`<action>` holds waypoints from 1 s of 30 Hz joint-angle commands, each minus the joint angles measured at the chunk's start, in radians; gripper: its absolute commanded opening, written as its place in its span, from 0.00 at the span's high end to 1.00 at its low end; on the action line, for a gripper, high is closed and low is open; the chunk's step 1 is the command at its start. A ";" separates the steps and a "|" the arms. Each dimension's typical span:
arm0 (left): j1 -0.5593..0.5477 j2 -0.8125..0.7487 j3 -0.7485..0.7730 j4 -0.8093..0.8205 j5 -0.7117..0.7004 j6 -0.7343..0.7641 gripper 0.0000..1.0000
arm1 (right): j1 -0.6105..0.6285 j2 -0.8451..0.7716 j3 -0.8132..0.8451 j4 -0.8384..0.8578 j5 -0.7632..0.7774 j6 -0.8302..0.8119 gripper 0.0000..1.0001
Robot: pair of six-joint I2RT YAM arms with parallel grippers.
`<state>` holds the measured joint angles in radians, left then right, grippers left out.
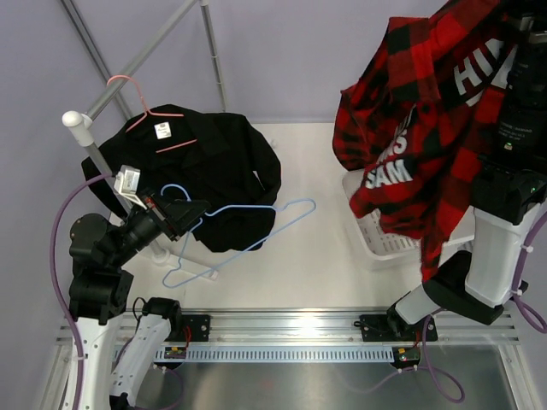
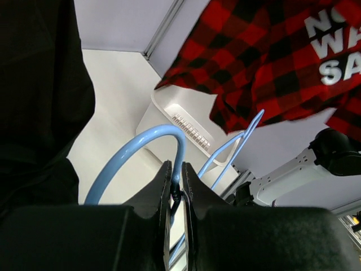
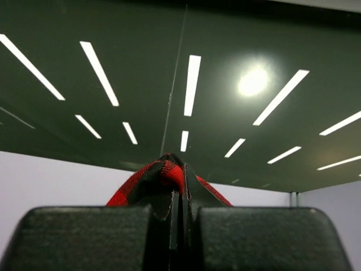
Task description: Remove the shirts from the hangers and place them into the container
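My left gripper (image 1: 177,213) (image 2: 176,170) is shut on the neck of the bare light blue hanger (image 1: 256,229) (image 2: 132,148), which juts out over the table. Behind it, the black shirt (image 1: 218,171) (image 2: 39,101) hangs on the pink hanger (image 1: 160,114). Held high at the right, the red-and-black plaid shirt (image 1: 419,111) (image 2: 265,62) drapes down over the white container (image 1: 376,237) (image 2: 169,113). My right gripper (image 3: 179,183) is shut on a fold of that plaid fabric (image 3: 169,172). In the top view its fingers are out of frame.
Grey rack poles (image 1: 141,55) rise at the back left, and a white-capped pole (image 1: 75,121) stands beside the black shirt. The right arm's white link (image 1: 496,256) (image 2: 293,169) stands beside the container. A metal rail (image 1: 282,329) runs along the near edge.
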<state>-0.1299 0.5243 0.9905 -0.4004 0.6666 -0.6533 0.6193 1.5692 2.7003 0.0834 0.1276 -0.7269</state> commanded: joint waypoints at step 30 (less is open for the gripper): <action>0.001 -0.012 -0.039 -0.034 0.013 0.029 1.00 | 0.324 -0.235 0.003 0.159 -0.163 -0.651 1.00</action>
<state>-0.1299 0.5140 0.9474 -0.4778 0.6685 -0.6285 0.9218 1.2701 2.6991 0.2848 0.0128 -1.2102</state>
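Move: The container the red shirt is bound for lies far below the raised right hand, some 75 cm down, about 8 cm ahead and 12 cm to its right. The empty blue hanger is about 25 cm to that hand's left, 2 cm nearer the base and 50 cm below, with the black shirt roughly 38 cm left, 9 cm ahead and 58 cm below. From the left hand the container is about 44 cm right, 9 cm ahead and 31 cm below. Keeping its pinch on the red plaid shirt already pulled free of its hanger, the right hand sweeps high up back towards its own base by some 20 cm and about 17 cm to the right, away from the container, going on rightward at the last, while the fingers tip back about 25 degrees to point nearly straight up. The left hand keeps its grip on the empty blue hanger and only eases down about 3 cm. ##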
